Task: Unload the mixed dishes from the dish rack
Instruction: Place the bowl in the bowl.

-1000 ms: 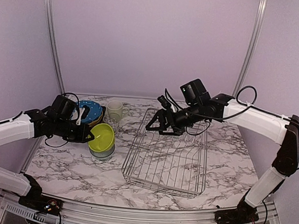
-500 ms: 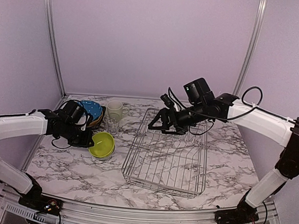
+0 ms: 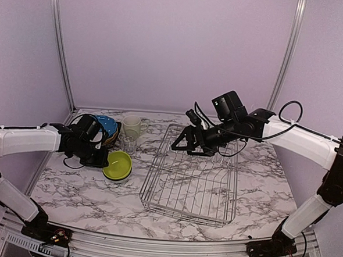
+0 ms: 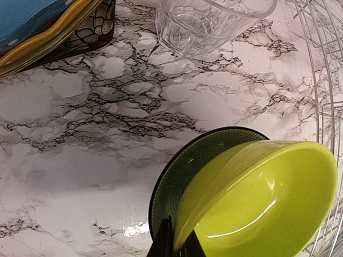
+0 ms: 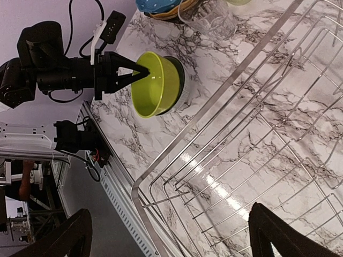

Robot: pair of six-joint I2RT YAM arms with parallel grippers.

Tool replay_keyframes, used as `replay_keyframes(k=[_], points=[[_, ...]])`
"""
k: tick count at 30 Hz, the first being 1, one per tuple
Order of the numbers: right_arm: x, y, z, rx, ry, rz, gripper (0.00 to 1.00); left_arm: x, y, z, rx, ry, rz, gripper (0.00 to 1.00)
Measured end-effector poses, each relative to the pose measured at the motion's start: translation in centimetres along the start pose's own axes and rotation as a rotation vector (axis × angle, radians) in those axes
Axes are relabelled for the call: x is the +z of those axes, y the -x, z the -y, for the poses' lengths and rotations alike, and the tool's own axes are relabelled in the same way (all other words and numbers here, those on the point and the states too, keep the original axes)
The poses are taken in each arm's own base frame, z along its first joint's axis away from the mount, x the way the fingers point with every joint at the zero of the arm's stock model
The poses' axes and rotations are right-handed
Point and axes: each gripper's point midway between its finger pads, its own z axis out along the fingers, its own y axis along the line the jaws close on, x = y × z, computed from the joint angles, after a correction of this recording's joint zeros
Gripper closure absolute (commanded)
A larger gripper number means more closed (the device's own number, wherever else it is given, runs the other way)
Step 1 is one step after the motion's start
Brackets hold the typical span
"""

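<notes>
My left gripper [image 3: 104, 157] is shut on the near rim of the lime-green bowl [image 3: 118, 164]. In the left wrist view its fingertips [image 4: 170, 243] pinch that rim, and the bowl [image 4: 262, 203] lies tilted inside a darker ribbed bowl [image 4: 179, 176]. The silver dish rack [image 3: 191, 185] lies at the table's middle with nothing in it. My right gripper [image 3: 186, 143] hangs open over the rack's far left end, nothing between its fingers [image 5: 77, 235]. A small clear glass [image 3: 128, 144], a pale green mug [image 3: 131, 126] and a stack of plates [image 3: 104, 128], blue dotted one on top, stand left of the rack.
The rack's left rail [image 4: 321, 80] runs close beside the two nested bowls. The glass [image 4: 209, 21] and the plate stack [image 4: 43, 27] stand just beyond them. The left wall and its metal post [image 3: 60, 46] are close behind the plates.
My left gripper has lowered the lime-green bowl from a steep tilt down into the ribbed bowl. The right gripper has hardly moved and stays open.
</notes>
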Motion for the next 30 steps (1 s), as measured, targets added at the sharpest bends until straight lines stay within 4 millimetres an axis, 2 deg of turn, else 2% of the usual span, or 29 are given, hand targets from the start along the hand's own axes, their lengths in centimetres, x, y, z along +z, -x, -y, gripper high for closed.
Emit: replay_keyframes(k=[12, 19, 21, 23, 24, 27, 30], points=[[-0.1, 0.0, 0.0, -0.002, -0.002, 0.003, 0.02, -0.2, 0.9, 0.0, 0.023, 0.012, 0.018, 0.73], [-0.1, 0.1, 0.0, -0.002, -0.003, 0.004, 0.02, -0.5, 1.5, 0.3, 0.03, 0.008, 0.03, 0.66], [-0.1, 0.1, 0.0, -0.003, -0.003, 0.004, 0.02, -0.5, 1.5, 0.2, 0.029, 0.01, 0.027, 0.59], [-0.1, 0.1, 0.0, -0.005, -0.005, 0.005, 0.02, -0.7, 1.6, 0.3, 0.028, 0.011, 0.026, 0.45], [-0.1, 0.1, 0.1, -0.005, -0.008, 0.006, 0.02, -0.9, 1.9, 0.4, 0.028, 0.006, 0.031, 0.37], [-0.1, 0.2, 0.2, -0.006, -0.014, 0.01, 0.02, -1.6, 2.7, 1.2, 0.063, -0.025, 0.046, 0.03], [-0.1, 0.3, 0.4, -0.01, -0.022, 0.015, 0.02, -3.1, 4.3, 2.4, 0.102, -0.066, 0.088, 0.01]])
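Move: The left hand holds the green bowl by its left rim, tipped over the grey bowl, whose middle lies about 5 cm to the right, 3 cm back and 4 cm below the hand. The glass stands 8 cm ahead and 8 cm right, the mug some 18 cm ahead and 10 cm right, the plate stack about 13 cm ahead and 3 cm left. From the idle right hand, the grey bowl is roughly 21 cm left, about level front to back, 20 cm below. The left fingers let go of the green bowl's rim, first easing apart slowly with the hand nearly in place, then spreading wide. As they open, the hand comes free and rises about 5 cm, most of it late, drifting some 2 cm forward and a little right, with the fingertips swinging slightly forward. ##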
